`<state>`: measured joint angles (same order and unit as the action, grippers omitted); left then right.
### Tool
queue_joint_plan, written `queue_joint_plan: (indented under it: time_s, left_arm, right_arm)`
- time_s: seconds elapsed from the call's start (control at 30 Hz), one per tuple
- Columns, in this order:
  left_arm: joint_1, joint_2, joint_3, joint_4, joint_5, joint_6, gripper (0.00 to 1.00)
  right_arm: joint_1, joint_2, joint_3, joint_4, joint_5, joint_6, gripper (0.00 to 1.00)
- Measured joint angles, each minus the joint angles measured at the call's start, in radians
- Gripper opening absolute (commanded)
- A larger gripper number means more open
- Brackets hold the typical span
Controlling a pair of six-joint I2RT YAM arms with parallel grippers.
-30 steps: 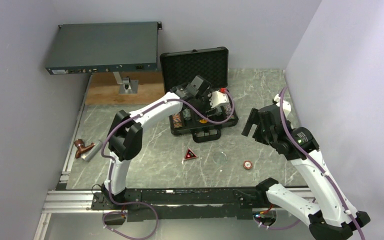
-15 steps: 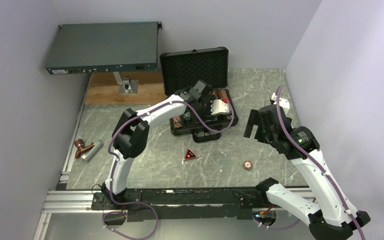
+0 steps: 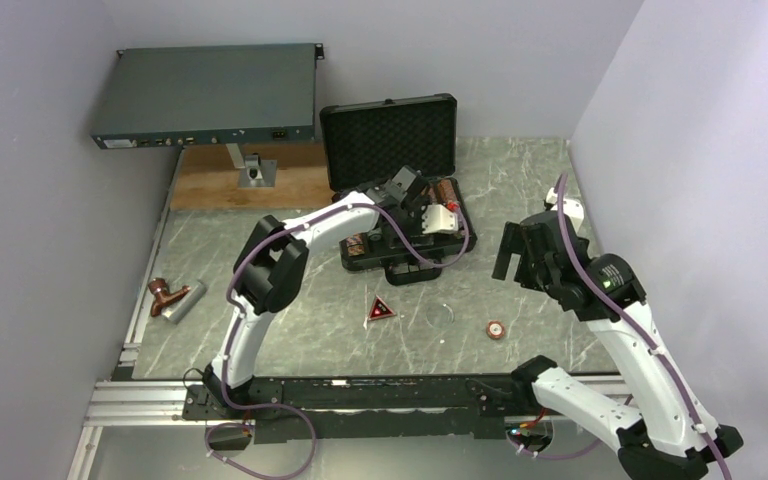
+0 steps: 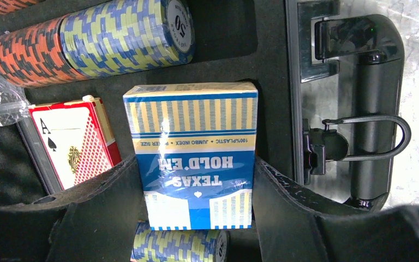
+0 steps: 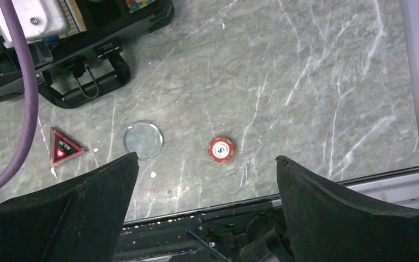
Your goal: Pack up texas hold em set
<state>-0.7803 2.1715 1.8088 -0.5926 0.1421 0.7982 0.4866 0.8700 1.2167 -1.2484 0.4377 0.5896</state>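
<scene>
The black briefcase [image 3: 359, 263] lies open on the table, its foam lid [image 3: 390, 130] upright. My left gripper [image 3: 422, 212] is over its tray, shut on a blue "Texas Hold'em" card deck [image 4: 193, 158], one finger on each side [image 4: 196, 202]. A red deck [image 4: 76, 142] sits in the slot beside it, and striped chip rows [image 4: 125, 35] lie beyond. The case handle [image 4: 373, 109] is at the front. My right gripper [image 3: 508, 255] hangs open and empty [image 5: 207, 180] above the table. A red triangle [image 3: 379, 310], a clear round disc [image 3: 441, 313] and a red chip [image 3: 496, 329] lie on the table in front of the case.
A large flat grey electronics box [image 3: 210, 95] stands on a post over a wooden board [image 3: 210, 180] at the back left. A brown piece and a metal cylinder [image 3: 172, 298] lie at the left edge. A wall runs close along the right.
My left arm has lowered its gripper over the case tray with the blue deck in it. The right arm has barely moved.
</scene>
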Motion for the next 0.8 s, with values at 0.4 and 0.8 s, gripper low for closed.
queue_joint_plan:
  time_s: [0.4,0.8]
  left_arm:
    - [-0.01,0.056,0.1,-0.087,-0.063,-0.134,0.0]
    - [-0.003,0.03,0.06,-0.046,-0.035,-0.164,1.0]
  right_arm:
    - [0.0,-0.036,0.0,-0.038,-0.002,0.049,1.0]
    - [0.0,-0.06,0.0,-0.049,-0.002,0.093,1.0]
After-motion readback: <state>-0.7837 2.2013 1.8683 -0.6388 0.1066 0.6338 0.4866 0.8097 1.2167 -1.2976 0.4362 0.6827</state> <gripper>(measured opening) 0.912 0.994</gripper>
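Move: The left hand holds the blue Texas Hold'em box right over the case's near card well, whose middle lies some 2 cm below and about 1 cm to the right of it. The red deck lies about 8 cm straight ahead, the blue-green chips about 4 cm ahead and 7 cm to the right, and the case handle about 10 cm back and 1 cm right. From the right hand the well lies some 20 cm ahead, 23 cm left and 20 cm below. Twisting counter-clockwise by about 10 degrees and hardly shifting otherwise, the left hand squares the held box to the case and eases about half a centimetre down towards the near well. It draws back a touch, and at the very end its fingers open, the far finger coming clear of the box. ##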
